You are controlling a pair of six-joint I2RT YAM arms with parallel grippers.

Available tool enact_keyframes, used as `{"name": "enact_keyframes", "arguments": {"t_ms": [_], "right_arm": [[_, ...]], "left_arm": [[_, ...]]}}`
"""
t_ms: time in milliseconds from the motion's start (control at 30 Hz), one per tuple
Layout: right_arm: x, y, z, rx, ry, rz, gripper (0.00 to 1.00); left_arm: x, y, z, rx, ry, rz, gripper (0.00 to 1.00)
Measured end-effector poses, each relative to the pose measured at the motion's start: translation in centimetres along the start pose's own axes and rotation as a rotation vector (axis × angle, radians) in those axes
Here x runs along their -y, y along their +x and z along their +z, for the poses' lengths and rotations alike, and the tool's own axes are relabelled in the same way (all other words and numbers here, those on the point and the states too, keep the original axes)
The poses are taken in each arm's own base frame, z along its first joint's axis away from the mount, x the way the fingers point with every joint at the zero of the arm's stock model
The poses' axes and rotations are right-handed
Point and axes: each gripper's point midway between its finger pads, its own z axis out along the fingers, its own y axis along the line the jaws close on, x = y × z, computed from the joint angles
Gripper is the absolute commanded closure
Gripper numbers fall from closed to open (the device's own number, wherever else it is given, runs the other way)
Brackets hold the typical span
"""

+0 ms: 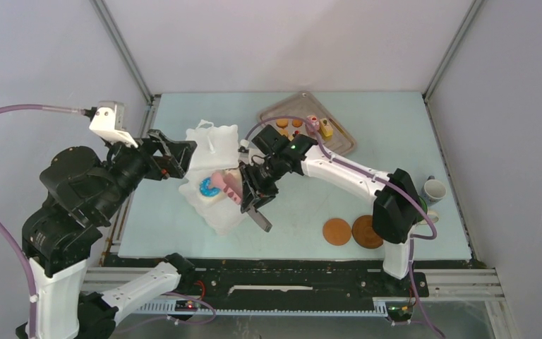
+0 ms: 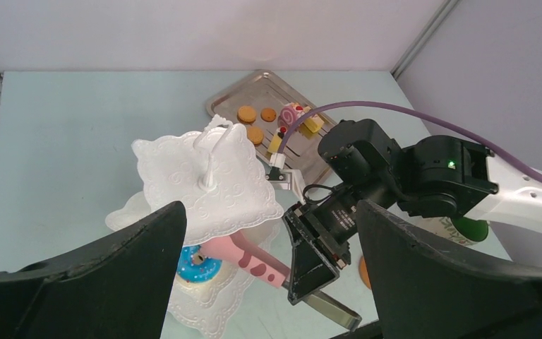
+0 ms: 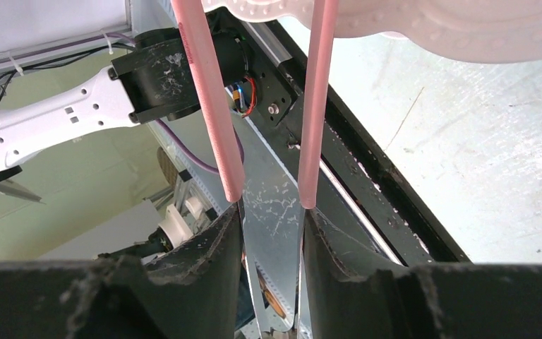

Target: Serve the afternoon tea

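Note:
The white three-tier stand [image 1: 212, 152] [image 2: 212, 176] stands at the table's middle left. A blue doughnut [image 1: 209, 187] [image 2: 199, 265] lies on its middle tier. My right gripper [image 1: 254, 194] [image 3: 272, 215] is shut on the metal handles of the pink tongs [image 1: 231, 185] [image 3: 212, 106]. The tongs' pink arms stand apart and reach under the stand's top tier, beside the doughnut. My left gripper [image 1: 180, 157] [image 2: 269, 208] hangs open just left of the stand, holding nothing. Orange biscuits [image 1: 282, 123] and cake slices [image 1: 312, 124] lie on the silver tray [image 1: 272, 113].
Two brown coasters [image 1: 336, 231] lie near the front right. A mug [image 1: 434, 189] stands at the right edge, partly behind the right arm. The right arm stretches across the table from its base to the stand.

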Motion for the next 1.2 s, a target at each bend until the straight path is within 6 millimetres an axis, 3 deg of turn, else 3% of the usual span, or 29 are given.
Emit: {"name": "enact_keyframes", "arguments": {"t_ms": [333,700,800,933,1200], "right_arm": [[0.1,0.8,-1.9,0.034,-0.013,-0.003,0.63],[0.6,3.9,-4.9,0.039,-0.055,-0.007,0.65],[2.0,4.8,-6.4,0.055,-0.051,-0.013,0.65],[5.8,5.3,-9.6,0.111,-0.025,0.024,0.65],[13.2,1.2,-17.1,0.370,0.056,0.119,0.65]], "left_arm": [[0.1,0.3,0.8,-0.020,-0.005,0.013,0.03],[0.3,0.6,1.4,-0.036,-0.006,0.027,0.03],[0.3,0.7,1.7,-0.043,-0.008,0.029,0.03],[0.2,0.8,1.9,-0.048,-0.013,0.040,0.03],[-0.2,0.7,1.8,-0.040,-0.031,0.073,0.01]]}}
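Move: My right hand holds the tongs, their heads still in the tiered stand. The tray of sweets is about 32 cm ahead and 19 cm to its right, 14 cm lower; on it the yellow cake is some 28 cm ahead and 15 cm right, the pink roll 35 ahead and 22 right. On the stand's middle tier, the blue donut is about 7 cm ahead, 10 left, and the white donut roughly 12 ahead, 3 left, both 5 cm below. From my left hand the tray is about 30 cm ahead, 28 cm right and 42 cm below. With my right hand I lift the tongs a couple of centimetres while easing right and slightly back, out from between the stand's tiers, then sweep them fast, some 20 cm right in all and finally forward, towards the tray. The wrist swings about 20 degrees clockwise on the way; my fingers keep their loose, part-open hold, so the tongs stay spread and empty. ##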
